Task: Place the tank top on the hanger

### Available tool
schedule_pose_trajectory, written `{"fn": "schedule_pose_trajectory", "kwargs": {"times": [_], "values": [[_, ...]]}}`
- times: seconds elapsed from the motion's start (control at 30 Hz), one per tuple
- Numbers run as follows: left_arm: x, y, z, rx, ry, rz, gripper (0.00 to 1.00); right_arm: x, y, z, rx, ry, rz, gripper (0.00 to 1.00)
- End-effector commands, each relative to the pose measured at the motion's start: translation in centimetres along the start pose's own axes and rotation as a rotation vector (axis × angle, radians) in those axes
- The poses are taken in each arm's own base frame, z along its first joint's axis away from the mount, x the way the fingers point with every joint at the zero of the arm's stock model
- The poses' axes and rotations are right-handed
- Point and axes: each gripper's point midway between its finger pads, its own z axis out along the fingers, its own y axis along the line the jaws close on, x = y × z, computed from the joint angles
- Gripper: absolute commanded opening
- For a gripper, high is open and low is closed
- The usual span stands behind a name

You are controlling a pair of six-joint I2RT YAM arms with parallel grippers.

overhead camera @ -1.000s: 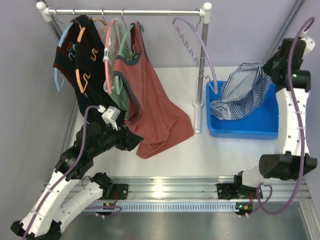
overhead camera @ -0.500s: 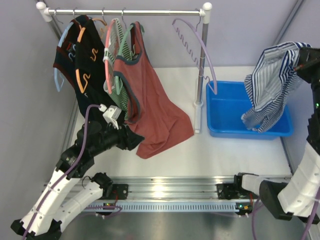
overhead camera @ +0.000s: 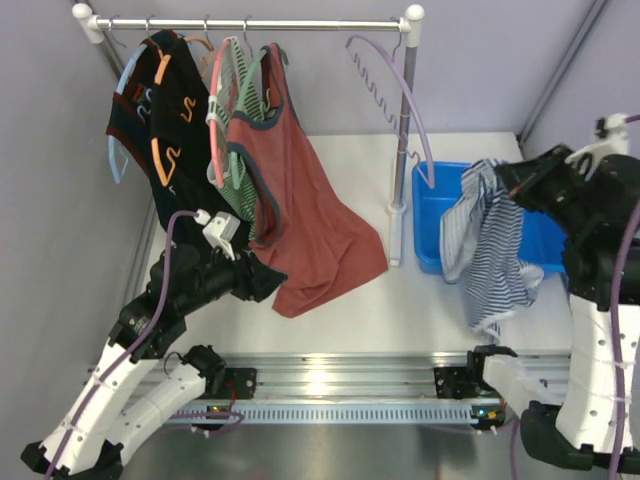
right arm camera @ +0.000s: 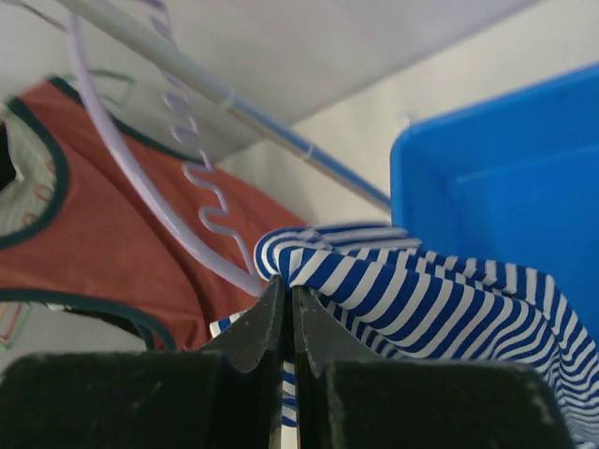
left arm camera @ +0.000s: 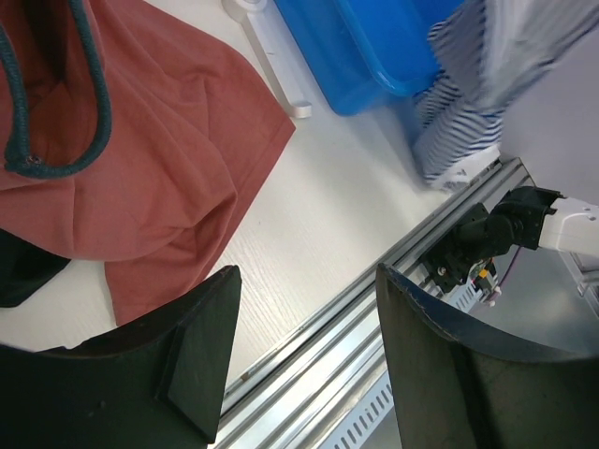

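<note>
The navy-and-white striped tank top hangs from my right gripper, which is shut on its upper edge, over the left part of the blue bin. In the right wrist view the jaws pinch the striped cloth at the gripper. The lilac hanger hangs by its hook on the rail's right end, left of and above the top; it also shows in the right wrist view. My left gripper is open and empty, low beside the rust-red top's hem; the left wrist view shows table between its fingers.
A clothes rail holds dark tops, a green-striped top and a rust-red tank top on pink and orange hangers. The rail's post stands just left of the blue bin. An aluminium rail runs along the near edge.
My right arm swung the striped top from the far right leftward; it now hangs over the bin's left part, nearer the lilac hanger. The left arm has not moved.
</note>
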Motion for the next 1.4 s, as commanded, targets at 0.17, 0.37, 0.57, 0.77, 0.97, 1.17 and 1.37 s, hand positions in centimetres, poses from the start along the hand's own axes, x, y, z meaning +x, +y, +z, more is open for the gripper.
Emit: {"fn": "schedule_pose_trajectory", "kwargs": {"times": [0.17, 0.37, 0.57, 0.77, 0.97, 1.17, 1.37], "values": [[-1.5, -0.5, -0.8, 0.003, -0.060, 0.018, 0.65, 14.5, 5.4, 2.9, -0.171, 0.254, 0.030, 0.00], [-2.2, 0.5, -1.9, -0.075, -0.109, -0.002, 0.64, 26.7, 11.3, 3.6, -0.218, 0.420, -0.030, 0.00], [-2.7, 1.3, -2.5, -0.126, -0.153, -0.039, 0.65, 35.7, 15.3, 3.8, -0.283, 0.590, -0.155, 0.01], [-2.5, 2.3, -2.2, -0.172, -0.176, -0.086, 0.66, 36.7, 13.7, 3.5, -0.257, 0.599, -0.197, 0.40], [-0.7, 0.1, 1.1, -0.002, -0.044, -0.090, 0.66, 31.8, 4.9, 1.7, 0.009, 0.482, -0.219, 0.64], [-0.2, -2.2, 4.5, 0.144, 0.012, -0.085, 0.64, 26.9, -3.1, -2.3, 0.160, 0.387, -0.079, 0.64], [2.8, -8.4, 9.5, 0.172, 0.070, 0.082, 0.65, 20.3, -2.2, -4.0, 0.077, 0.273, -0.058, 0.66]]}}
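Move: The right hand holds the striped tank top high up. The clear table where it goes, at the red top's hem, lies about 32 cm left, 6 cm back and 29 cm below. On the table, the red top's lower part is some 30 cm left and 4 cm ahead of this hand, and the blue bin 13 cm right and 12 cm ahead. From the left hand, the table spot lies roughly 8 cm right, level fore-and-aft, 12 cm down. Right hand swings the tank top some 30 cm left and down, opens, withdraws right; left hand shifts right. ##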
